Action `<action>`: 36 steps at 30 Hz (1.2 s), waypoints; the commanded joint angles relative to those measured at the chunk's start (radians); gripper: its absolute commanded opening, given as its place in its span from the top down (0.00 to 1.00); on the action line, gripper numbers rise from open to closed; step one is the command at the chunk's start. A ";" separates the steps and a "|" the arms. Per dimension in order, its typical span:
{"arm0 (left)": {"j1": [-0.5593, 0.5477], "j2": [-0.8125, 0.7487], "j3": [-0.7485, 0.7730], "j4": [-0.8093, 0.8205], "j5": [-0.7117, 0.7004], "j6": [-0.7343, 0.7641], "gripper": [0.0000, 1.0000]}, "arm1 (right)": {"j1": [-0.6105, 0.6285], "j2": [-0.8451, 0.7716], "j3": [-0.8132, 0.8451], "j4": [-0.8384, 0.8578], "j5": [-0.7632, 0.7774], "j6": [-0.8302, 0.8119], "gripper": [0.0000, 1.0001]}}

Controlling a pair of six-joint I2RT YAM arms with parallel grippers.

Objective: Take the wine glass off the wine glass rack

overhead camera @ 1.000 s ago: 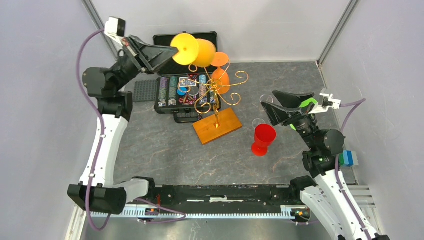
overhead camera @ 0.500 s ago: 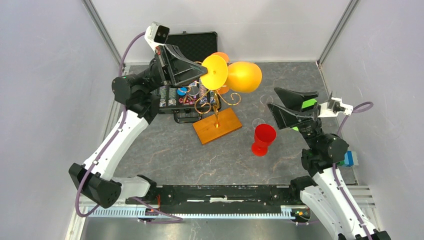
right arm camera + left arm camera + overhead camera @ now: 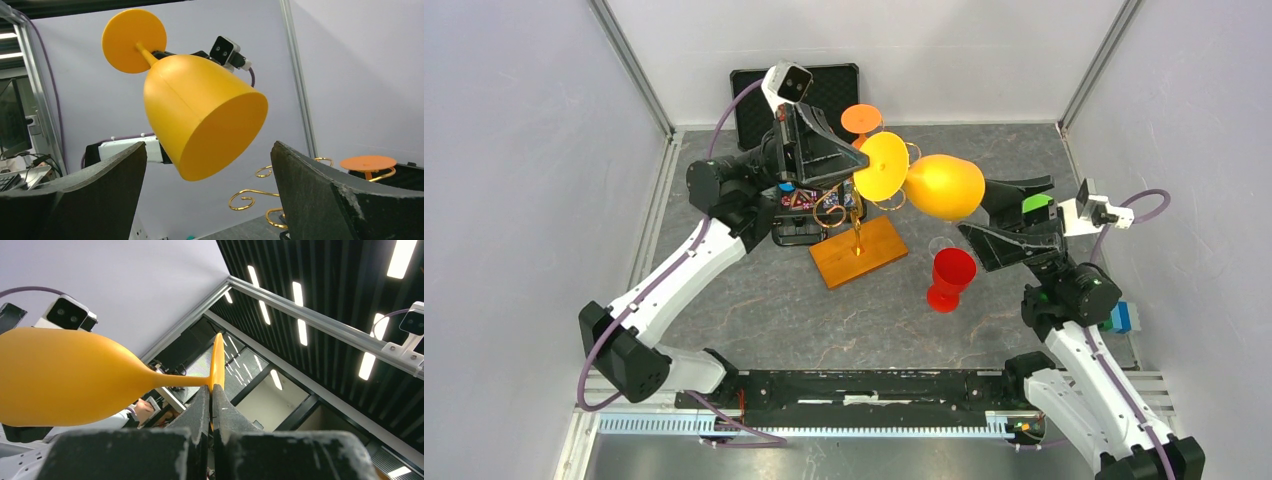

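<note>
A yellow wine glass point(image 3: 944, 187) hangs sideways in the air to the right of the wine glass rack point(image 3: 858, 206), clear of its golden wire arms. My left gripper point(image 3: 856, 166) is shut on the edge of the glass's round foot point(image 3: 217, 359), and in the left wrist view its gripper point(image 3: 211, 390) pinches that disc. The bowl's mouth point(image 3: 220, 135) points at my right gripper point(image 3: 975, 208), which stands open just beyond it. In the right wrist view the bowl floats above the gap of the wide gripper point(image 3: 208, 146), touching neither finger. An orange wine glass point(image 3: 861, 118) still hangs on the rack.
A red wine glass point(image 3: 949, 278) stands upright on the table, right of the rack's wooden base point(image 3: 859, 252). Behind the left arm lies an open black case of chips point(image 3: 796, 85). A small blue block point(image 3: 1121, 318) sits by the right arm. Grey walls enclose the table.
My left arm has swung the yellow glass from above the case rightward, past the rack, to the right gripper. The right gripper has tilted slightly and stayed open.
</note>
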 commanded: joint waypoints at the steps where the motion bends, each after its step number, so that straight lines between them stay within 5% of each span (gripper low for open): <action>1: -0.021 0.000 0.022 0.058 -0.024 -0.028 0.98 | 0.007 0.004 0.056 0.116 -0.054 0.023 0.02; 8: -0.048 0.023 0.020 0.046 -0.030 -0.021 0.98 | 0.010 0.044 0.071 0.365 -0.106 0.133 0.21; 18: -0.075 0.039 0.019 0.050 -0.030 -0.017 0.98 | 0.012 0.089 0.091 0.456 -0.110 0.208 0.72; 21: -0.075 0.032 0.023 0.035 -0.025 0.003 0.97 | 0.012 0.086 0.084 0.448 -0.095 0.206 0.97; 25: -0.075 0.007 0.028 -0.045 -0.006 0.094 0.72 | 0.013 0.070 0.079 0.409 -0.084 0.180 1.00; 31: -0.073 -0.056 0.034 -0.252 0.000 0.312 0.19 | 0.012 -0.004 0.082 0.216 -0.046 0.033 1.00; 34: -0.060 -0.087 0.059 -0.459 0.001 0.515 0.07 | 0.012 -0.089 0.133 -0.111 0.029 -0.213 1.00; 36: -0.043 -0.115 0.075 -0.647 -0.040 0.670 0.02 | 0.012 -0.127 0.227 -0.477 0.134 -0.446 1.00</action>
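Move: The yellow wine glass, held by its foot in the left fingers, has its middle about 7 cm to the right of that hand and 4 below. From the open right hand it lies some 5 cm left, 2 back and 6 above, its mouth facing that hand. The rack stands far below, about 12 cm ahead and 13 left of the right hand; the red glass is roughly 33 cm below, 3 ahead and 4 right. The yellow wine glass changes hands: the right hand draws back about 6 cm and rises about 3 to bring its fingers astride the near side of the rim, then closes and pinches the bowl wall, easing forward a little at the end. The left hand first brings the foot about 3 cm right and a little down towards it, then opens and lets go. ##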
